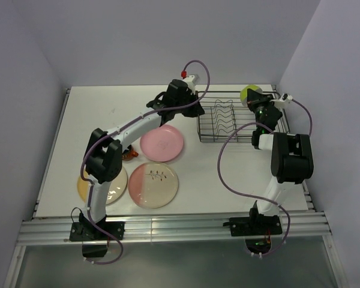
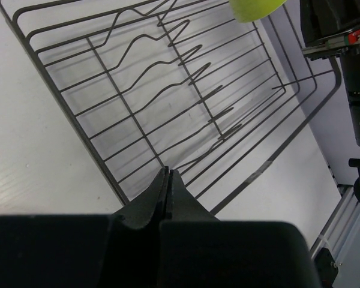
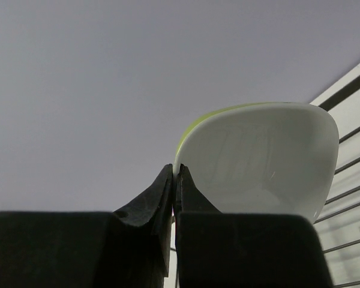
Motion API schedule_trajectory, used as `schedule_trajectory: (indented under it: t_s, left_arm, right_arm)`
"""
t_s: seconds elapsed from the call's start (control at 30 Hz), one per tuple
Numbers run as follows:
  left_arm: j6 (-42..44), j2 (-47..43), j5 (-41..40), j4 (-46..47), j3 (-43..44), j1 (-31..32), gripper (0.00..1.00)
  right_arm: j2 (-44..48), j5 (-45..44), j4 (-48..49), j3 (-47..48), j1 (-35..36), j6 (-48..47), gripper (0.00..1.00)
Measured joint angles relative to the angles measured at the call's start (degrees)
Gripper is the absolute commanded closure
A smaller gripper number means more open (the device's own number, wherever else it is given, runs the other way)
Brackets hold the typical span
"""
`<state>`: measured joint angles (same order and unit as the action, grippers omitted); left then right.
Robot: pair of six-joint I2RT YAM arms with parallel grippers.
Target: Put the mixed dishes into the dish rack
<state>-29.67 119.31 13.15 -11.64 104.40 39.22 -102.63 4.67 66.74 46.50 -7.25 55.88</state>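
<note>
The dark wire dish rack (image 1: 228, 123) stands at the back right of the table with nothing in it. My left gripper (image 2: 168, 171) is shut, its tips above the rack's left end with nothing between them. My right gripper (image 3: 175, 168) is shut on the rim of the lime-green bowl (image 3: 264, 162), held tilted above the rack's far right corner (image 1: 250, 93). On the table lie a plain pink plate (image 1: 162, 144) and a pink-and-cream plate with a leaf sprig (image 1: 153, 184). A yellow-and-cream plate (image 1: 111, 192) and the orange-red cup (image 1: 129, 156) are partly hidden under the left arm.
Walls close in the table at the back and on both sides. The right arm (image 2: 348, 54) hangs close beside the rack's far end. An aluminium rail (image 1: 168, 228) runs along the near edge, where both arm bases are bolted.
</note>
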Motion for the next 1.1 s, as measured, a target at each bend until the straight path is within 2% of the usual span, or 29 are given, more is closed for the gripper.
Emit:
schedule_trajectory:
  t_s: [0.43, 1.1]
  left_arm:
    - [0.0, 1.7, -1.7, -1.6, 0.3, -0.8, 1.00]
    - [0.1, 4.8, -2.5, -4.1, 1.7, -1.7, 0.98]
  right_arm:
    - [-5.0, -6.8, -5.7, 3.3, 2.2, -1.7, 1.00]
    - [-11.5, -11.1, -11.7, 9.4, 4.0, -3.0, 1.00]
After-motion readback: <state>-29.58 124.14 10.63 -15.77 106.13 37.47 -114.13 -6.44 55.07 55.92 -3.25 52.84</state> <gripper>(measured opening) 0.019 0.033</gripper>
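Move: The right hand, already pinching the green-backed white bowl by its rim, is over the far part of the dish rack. The rack's middle lies about 5 cm back, 2 cm to the left and 17 cm below it; the wavy wire dividers are 8 cm left of that middle, level with it. From the shut left hand, the rack's middle is roughly 3 cm ahead, 18 cm right and 15 cm down, and its left rim is 3 cm ahead, 2 cm left and 10 cm down. Downward and somewhat forward, the right hand lowers the held bowl about 8 cm into the rack's far part, to the right of the wire dividers, tipping its fingers down some 15 degrees while its grip stays shut. The left hand, still closed, sinks about 5 cm beside the rack's left rim, drifting slightly forward and left; contact with the rim can't be seen. ##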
